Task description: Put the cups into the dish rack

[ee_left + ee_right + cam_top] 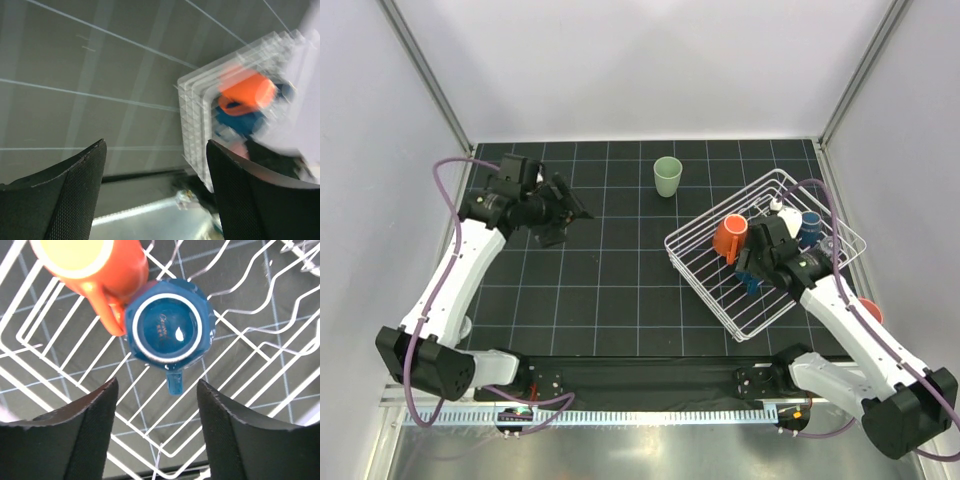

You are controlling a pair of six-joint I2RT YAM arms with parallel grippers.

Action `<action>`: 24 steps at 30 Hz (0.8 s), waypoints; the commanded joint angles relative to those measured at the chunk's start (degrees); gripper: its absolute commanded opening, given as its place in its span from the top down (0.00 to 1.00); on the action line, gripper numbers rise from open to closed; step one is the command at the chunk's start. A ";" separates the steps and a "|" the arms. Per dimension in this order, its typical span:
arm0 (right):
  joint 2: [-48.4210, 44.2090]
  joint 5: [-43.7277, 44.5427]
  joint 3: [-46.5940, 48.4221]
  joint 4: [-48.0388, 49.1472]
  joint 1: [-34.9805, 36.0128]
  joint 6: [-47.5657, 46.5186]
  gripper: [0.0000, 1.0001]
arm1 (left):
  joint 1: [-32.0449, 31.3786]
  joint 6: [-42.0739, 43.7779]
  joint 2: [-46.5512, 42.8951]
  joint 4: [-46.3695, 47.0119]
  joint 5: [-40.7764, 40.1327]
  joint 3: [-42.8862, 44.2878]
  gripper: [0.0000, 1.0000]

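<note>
The white wire dish rack (669, 241) stands at the right of the table. An orange mug (730, 238) lies inside it, with a navy cup (810, 228) and a white one (788, 215) at its far side. A blue mug (169, 329) sits base up on the rack wires (250, 365), touching the orange mug (95, 270). My right gripper (157, 405) hangs open just above the blue mug's handle, holding nothing. A pale green tumbler (667, 176) stands upright on the mat behind the rack. My left gripper (570, 212) is open and empty at the far left.
A reddish cup (868, 310) sits on the table right of the rack, partly behind my right arm. The left wrist view is blurred and shows the rack (200, 115) with the orange mug (247, 90). Metal frame posts stand at the back corners.
</note>
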 commanded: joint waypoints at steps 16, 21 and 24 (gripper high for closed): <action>1.91 -5.14 12.08 -5.24 -0.04 -6.16 0.30 | 30.58 6.68 -2.60 -20.84 -48.96 -6.56 0.00; 2.88 -5.59 13.58 -4.80 -0.04 -8.18 0.30 | 36.66 10.64 -3.84 -15.99 -48.87 -10.97 0.00; 2.62 -5.41 13.84 -4.89 -0.13 -8.80 0.30 | 36.75 13.10 -2.96 -11.60 -47.22 -14.04 0.00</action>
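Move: The white cup stands near the table's front left corner, about 32 cm to the left hand's left, 16 cm back and some 20 cm lower. The green cup is roughly 22 cm ahead of that hand and 23 cm to its right, well below. From the right hand the white cup is about 72 cm left, 11 cm back and 9 cm lower; the blue mug just racked lies 4 cm ahead and 8 cm below that hand. Leftward in one fast sweep of about 30 cm, the left arm carries its empty gripper towards the white cup, coming back some 11 cm and sinking 8 cm, while the wrist swings counter-clockwise until the fingers point down and left, opening fully. The right hand, already free of the blue mug, rises about 5 cm away from the rack, fingers open. ##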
